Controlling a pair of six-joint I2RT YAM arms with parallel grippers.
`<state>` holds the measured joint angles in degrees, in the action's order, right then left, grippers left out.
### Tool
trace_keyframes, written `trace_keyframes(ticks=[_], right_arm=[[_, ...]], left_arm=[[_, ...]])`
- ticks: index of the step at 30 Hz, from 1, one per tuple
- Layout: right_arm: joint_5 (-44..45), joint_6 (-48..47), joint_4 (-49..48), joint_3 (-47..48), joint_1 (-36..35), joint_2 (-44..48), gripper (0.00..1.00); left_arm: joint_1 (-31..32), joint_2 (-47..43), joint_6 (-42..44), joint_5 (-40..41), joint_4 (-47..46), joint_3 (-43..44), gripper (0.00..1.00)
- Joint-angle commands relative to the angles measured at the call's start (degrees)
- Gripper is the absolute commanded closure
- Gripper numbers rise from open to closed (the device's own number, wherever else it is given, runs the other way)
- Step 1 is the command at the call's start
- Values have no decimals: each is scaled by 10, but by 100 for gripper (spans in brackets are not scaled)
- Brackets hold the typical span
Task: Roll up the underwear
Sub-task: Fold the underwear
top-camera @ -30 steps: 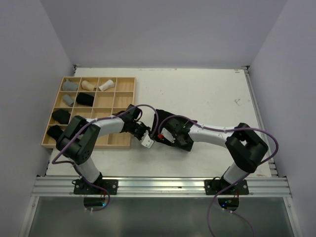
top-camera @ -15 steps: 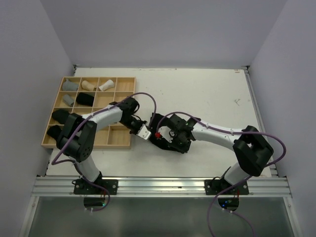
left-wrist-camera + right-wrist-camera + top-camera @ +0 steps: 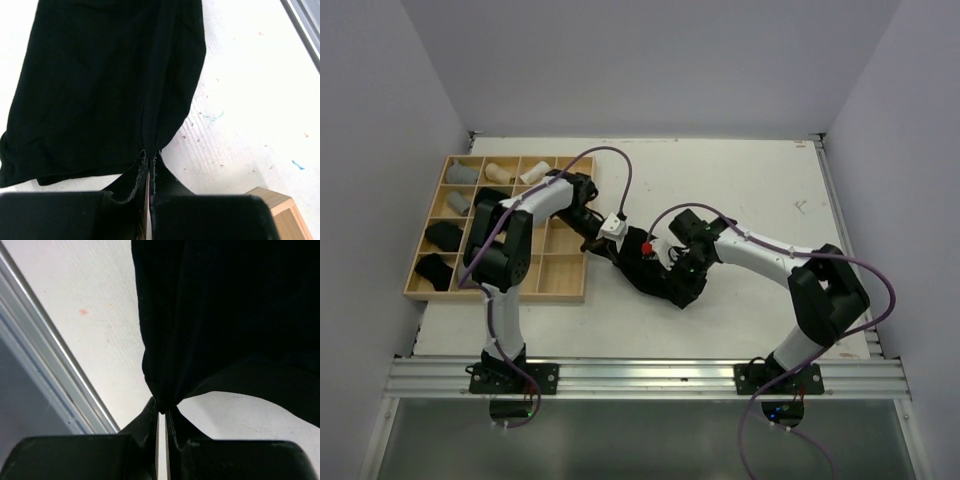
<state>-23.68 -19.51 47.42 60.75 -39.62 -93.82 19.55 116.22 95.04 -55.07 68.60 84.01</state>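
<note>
One black underwear (image 3: 655, 272) is stretched between my two grippers over the middle of the table. My left gripper (image 3: 623, 252) is shut on its left edge; in the left wrist view the black cloth (image 3: 100, 85) fans out flat from the pinched jaws (image 3: 150, 154). My right gripper (image 3: 682, 292) is shut on the near right corner, where the cloth (image 3: 230, 315) bunches into the closed jaws (image 3: 163, 409). More underwear lies rolled in the wooden tray: a grey roll (image 3: 463, 173), a beige roll (image 3: 500, 172), a white roll (image 3: 533, 172) and black rolls (image 3: 492, 200).
The wooden grid tray (image 3: 565, 285) sits at the left of the table, its right edge close to my left arm. A metal rail (image 3: 640, 375) runs along the near edge. White walls enclose the table on three sides.
My left gripper has closed on the cloth's edge and moved away from the near edge toward the tray's right side. The black cloth has been pulled out between both grippers.
</note>
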Motion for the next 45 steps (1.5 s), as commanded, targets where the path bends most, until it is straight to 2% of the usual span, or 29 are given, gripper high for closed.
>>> trace_keyframes(ticks=[1,8,10,14,19,26,29,36,40,45], right_arm=[[-96,15,13,18,7,-10,100],[-188,48,6,33,4,-66,100],[-199,63,-6,25,5,-61,100],[-213,115,-90,-18,14,-15,100],[-225,196,-187,-70,36,20,100],[-256,264,-224,-114,83,5,100],[-294,300,-265,-136,124,13,100],[-353,317,-281,-122,183,-21,100],[-385,319,-240,-78,200,-85,100],[-404,294,-171,-8,212,-153,100]], left_arm=[[-8,-1,-21,-41,69,37,100],[-9,-29,-55,-1,69,27,100],[-10,-35,-66,6,68,20,100],[-14,-22,-110,0,66,38,100],[-14,46,-226,-27,68,152,100],[-14,146,-350,-66,58,294,100],[-14,167,-454,-72,4,322,100],[-11,174,-623,-57,-192,301,100],[-11,199,-681,-46,-246,304,100],[-8,213,-760,7,-330,289,100]])
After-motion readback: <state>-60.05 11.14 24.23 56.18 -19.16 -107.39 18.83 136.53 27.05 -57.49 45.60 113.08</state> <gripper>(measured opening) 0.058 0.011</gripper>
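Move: Both hands already hold the underwear by its edge nearest the robot. Its middle lies about 11 cm right of the left hand, 2 cm back and 4 cm below. From the right hand, it is some 9 cm ahead, 5 cm left and 3 cm lower. The wooden box's near right corner stands roughly 8 cm left of the left hand and 9 cm back. Still pinching the edge, both hands carry it forward across the underwear's body. The left lifts slightly, sweeps some 14 cm forward and partly right, then sinks back, turning about 35 degrees counter-clockwise. The right first draws back and left, then goes forward about 8 cm, tilting and turning clockwise. ##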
